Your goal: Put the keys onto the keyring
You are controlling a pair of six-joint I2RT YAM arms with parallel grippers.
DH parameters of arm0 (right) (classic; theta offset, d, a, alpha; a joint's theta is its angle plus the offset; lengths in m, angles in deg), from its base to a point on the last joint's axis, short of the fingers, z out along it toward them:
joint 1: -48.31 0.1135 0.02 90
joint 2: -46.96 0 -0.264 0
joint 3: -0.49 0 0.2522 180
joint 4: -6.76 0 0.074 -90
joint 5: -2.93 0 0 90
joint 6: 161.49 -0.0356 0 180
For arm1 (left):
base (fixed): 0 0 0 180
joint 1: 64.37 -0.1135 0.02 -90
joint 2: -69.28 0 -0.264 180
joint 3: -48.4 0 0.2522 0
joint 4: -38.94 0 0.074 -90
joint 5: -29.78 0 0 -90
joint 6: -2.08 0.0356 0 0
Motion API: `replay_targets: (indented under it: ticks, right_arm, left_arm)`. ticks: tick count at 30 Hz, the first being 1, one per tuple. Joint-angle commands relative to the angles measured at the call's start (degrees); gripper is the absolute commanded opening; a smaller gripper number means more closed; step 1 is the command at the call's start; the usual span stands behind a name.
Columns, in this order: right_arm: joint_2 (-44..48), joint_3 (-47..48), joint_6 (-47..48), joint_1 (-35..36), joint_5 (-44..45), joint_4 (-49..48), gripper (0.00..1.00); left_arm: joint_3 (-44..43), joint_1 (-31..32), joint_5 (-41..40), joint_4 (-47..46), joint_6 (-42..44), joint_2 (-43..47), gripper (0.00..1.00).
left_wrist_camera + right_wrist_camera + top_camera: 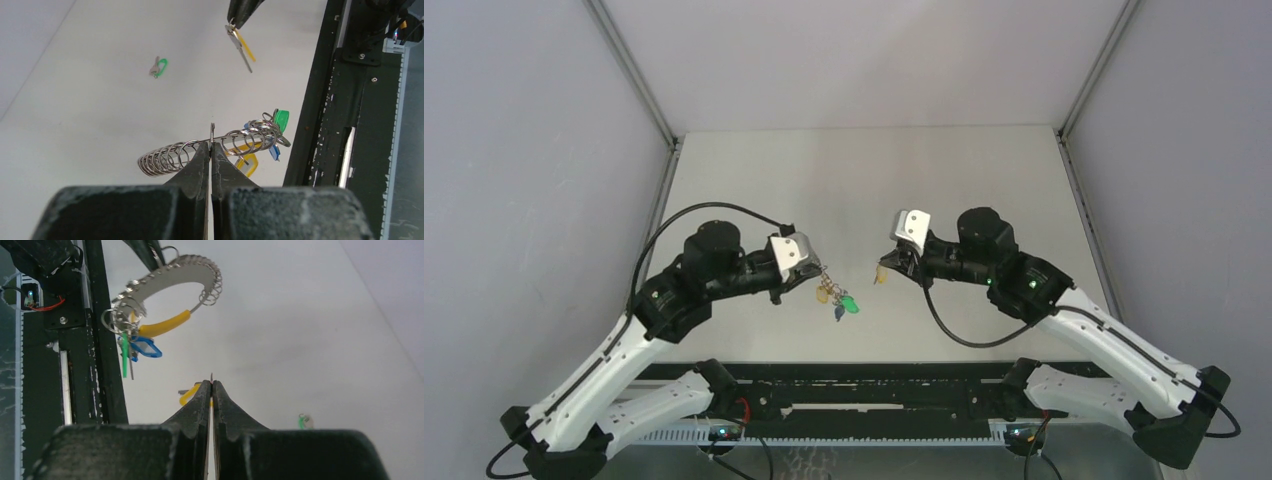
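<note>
My left gripper [212, 144] is shut on a thin wire loop of the keyring [165, 157], holding it above the table. The keyring [175, 275] is a silvery coiled arc with a yellow-headed key hanging from it. A green key [124, 360] and a blue key [145, 347] dangle from it, bunched at one end. My right gripper [212, 383] is shut on a yellow-headed key [242, 46], held in the air a short way to the right of the keyring [834, 295]. Another green key [158, 67] lies loose on the table.
The black rail [874, 400] with the arm bases runs along the table's near edge. Grey walls [534, 200] close in the left, right and back sides. The table top [864, 180] is pale grey.
</note>
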Motion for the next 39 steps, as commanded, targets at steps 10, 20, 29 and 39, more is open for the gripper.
replay_targets:
  ticks: [10, 20, 29, 39]
  right_arm:
    - [3.23, -6.75, 8.31, 5.59, -2.2, -16.25, 0.0]
    - [0.37, -9.13, 10.54, 9.84, -1.78, -23.75, 0.0]
    - [-2.5, -6.61, 14.07, 12.07, -1.13, -22.3, 0.0]
    - [-1.95, -6.66, 15.56, 13.77, 1.73, -20.93, 0.0]
  left_arm:
    - [-5.55, 3.33, 2.03, -0.78, 6.69, -6.65, 0.0]
    - [2.37, 3.31, 0.58, -4.95, 5.88, -0.72, 0.0]
    - [3.46, 3.24, 0.98, -6.05, 5.33, 0.07, 0.0]
    - [4.79, 3.39, 3.79, -6.64, 6.37, 0.37, 0.0]
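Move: The keyring, hanging from the left fingers, lies about 8 cm left of the right hand, 3 cm back and 3 cm below. Its green tag is some 5 cm left, 5 back and 6 below; the left fingertips are 10 cm left and 1 cm back, near level. From the left hand, the yellow-tagged key in the right fingers lies roughly 10 cm to the right, 1 cm ahead and 3 cm below. The yellow-tagged key, still pinched in the shut right fingers, is carried about 6.5 cm left and some 3.5 cm back towards the keyring at the left fingertips, while the right hand rolls and swings roughly 15 degrees counter-clockwise to point more squarely at the left hand. The left hand keeps its grip on the keyring, shifts quickly a couple of centimetres right, eases partly back and sinks about 2 cm. ##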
